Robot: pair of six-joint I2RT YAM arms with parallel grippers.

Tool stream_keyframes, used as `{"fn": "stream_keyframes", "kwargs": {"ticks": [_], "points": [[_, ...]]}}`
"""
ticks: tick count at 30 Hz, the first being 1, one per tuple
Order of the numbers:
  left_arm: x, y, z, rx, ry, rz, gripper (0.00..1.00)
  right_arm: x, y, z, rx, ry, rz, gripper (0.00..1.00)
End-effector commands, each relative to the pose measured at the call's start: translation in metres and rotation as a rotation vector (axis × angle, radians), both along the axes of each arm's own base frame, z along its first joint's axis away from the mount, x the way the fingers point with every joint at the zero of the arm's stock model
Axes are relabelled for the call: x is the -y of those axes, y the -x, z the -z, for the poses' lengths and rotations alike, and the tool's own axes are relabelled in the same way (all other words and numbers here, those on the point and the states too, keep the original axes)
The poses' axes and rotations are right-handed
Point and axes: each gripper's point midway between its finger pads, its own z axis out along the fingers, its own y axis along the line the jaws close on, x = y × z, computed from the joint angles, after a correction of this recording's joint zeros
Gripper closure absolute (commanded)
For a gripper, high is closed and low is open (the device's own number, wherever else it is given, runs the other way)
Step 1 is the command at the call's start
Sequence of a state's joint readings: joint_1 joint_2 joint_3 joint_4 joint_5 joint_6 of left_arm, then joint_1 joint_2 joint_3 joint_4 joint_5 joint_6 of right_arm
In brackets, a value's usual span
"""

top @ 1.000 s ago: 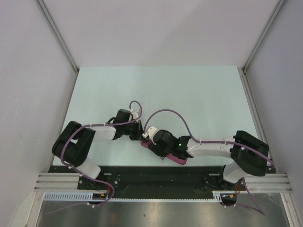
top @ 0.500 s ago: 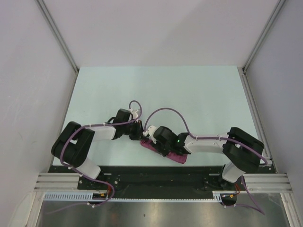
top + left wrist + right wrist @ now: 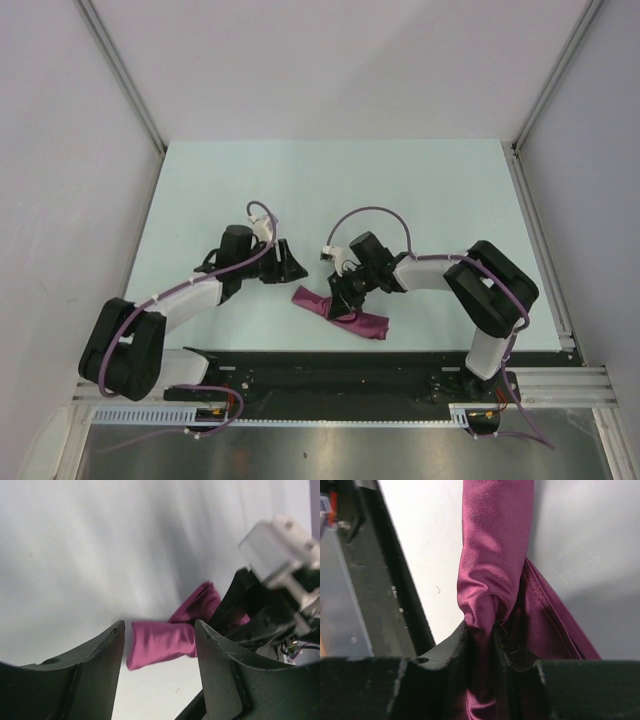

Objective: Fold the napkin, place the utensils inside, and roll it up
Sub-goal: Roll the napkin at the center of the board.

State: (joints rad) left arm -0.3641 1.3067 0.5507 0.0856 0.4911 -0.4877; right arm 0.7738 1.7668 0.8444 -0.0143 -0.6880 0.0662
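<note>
The maroon napkin point(image 3: 345, 314) lies as a rolled bundle near the table's front edge. My right gripper point(image 3: 345, 296) is shut on the roll around its middle; the right wrist view shows the napkin point(image 3: 492, 555) bunched and pinched between the jaws of the right gripper point(image 3: 479, 632). My left gripper point(image 3: 292, 268) stands open to the left of the roll, apart from it. Beyond the left gripper point(image 3: 159, 635), in its wrist view, the near end of the napkin point(image 3: 160, 642) rests on the table with nothing between the jaws. The utensils are hidden.
A black base rail point(image 3: 330, 365) runs along the table's near edge just in front of the roll. Purple cables point(image 3: 375, 215) loop above both wrists. White walls enclose the pale table point(image 3: 330, 190) at the back and both sides.
My left gripper opened, let go of the napkin's left end and drew back to the left. My right gripper closed on the roll after lowering slightly.
</note>
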Motion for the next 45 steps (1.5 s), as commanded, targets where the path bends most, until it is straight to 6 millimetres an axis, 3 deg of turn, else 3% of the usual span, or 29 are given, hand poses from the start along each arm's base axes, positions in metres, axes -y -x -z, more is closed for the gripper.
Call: {"fn": "stream_keyframes", "kwargs": {"ticks": [1, 6, 11, 22, 26, 28, 30, 32, 35, 36, 38, 40, 45], "points": [[-0.009, 0.012, 0.013, 0.002, -0.017, -0.017, 0.38, 0.013, 0.032, 0.023, -0.228, -0.011, -0.055, 0.75], [-0.013, 0.022, 0.027, -0.027, -0.017, -0.041, 0.37, 0.019, 0.026, 0.020, -0.310, -0.062, -0.043, 0.75], [-0.008, 0.025, 0.028, -0.029, 0.032, -0.039, 0.38, 0.024, 0.021, 0.020, -0.309, -0.058, -0.024, 0.75], [0.019, 0.031, 0.031, -0.052, 0.117, 0.036, 0.44, 0.029, 0.020, 0.025, -0.306, -0.014, 0.007, 0.75], [0.023, 0.036, 0.036, -0.068, 0.109, 0.049, 0.62, 0.031, 0.016, 0.025, -0.293, -0.002, 0.025, 0.73], [0.021, 0.037, 0.038, -0.076, 0.102, 0.046, 0.79, 0.032, 0.012, 0.020, -0.266, 0.006, 0.042, 0.64], [0.021, 0.036, 0.040, -0.083, 0.091, 0.044, 0.93, 0.032, 0.001, 0.013, -0.212, 0.023, 0.068, 0.54], [0.024, 0.035, 0.038, -0.087, 0.094, 0.058, 1.00, 0.035, -0.006, -0.004, -0.156, 0.038, 0.092, 0.45], [0.025, 0.034, 0.040, -0.110, 0.085, 0.065, 1.00, 0.041, -0.027, -0.030, -0.016, 0.073, 0.170, 0.32], [0.025, 0.033, 0.042, -0.113, 0.074, 0.068, 1.00, 0.045, -0.038, -0.033, 0.059, 0.112, 0.215, 0.30], [0.025, 0.031, 0.045, -0.140, 0.053, 0.070, 1.00, 0.041, -0.035, -0.051, 0.188, 0.130, 0.217, 0.28], [0.024, 0.032, 0.050, -0.159, 0.035, 0.074, 1.00, 0.046, -0.044, -0.052, 0.335, 0.215, 0.272, 0.27], [0.023, 0.029, 0.055, -0.197, 0.001, 0.076, 1.00, 0.027, -0.025, -0.051, 0.579, 0.324, 0.238, 0.27]]}}
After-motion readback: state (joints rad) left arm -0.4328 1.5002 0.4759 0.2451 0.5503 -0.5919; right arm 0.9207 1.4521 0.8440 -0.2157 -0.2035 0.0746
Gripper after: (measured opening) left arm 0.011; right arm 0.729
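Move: The left hand, empty and open, has the napkin roll's left end about 4 cm back, 2 cm to its right and 6 cm below. The right hand already pinches the middle of the roll between its fingers; from this hand the left end lies some 8 cm left and 4 cm ahead, the right end about 10 cm right and 3 cm back, and the loose corner flap about 4 cm ahead and 2 cm right. While the right hand keeps its pinch almost on the spot and rolls some 15 degrees further, its top turning forward, the left hand goes down and back about 5 cm with open fingers to the napkin's left end, edges some 3 cm to the right around it, then shuts on it, sinks another centimetre and keeps it pinched. Only as those fingers are closing does the right hand open, come free of the roll's middle and rise about 5 cm, first swinging slightly forward and right, its wrist winding back about 30 degrees the other way. ##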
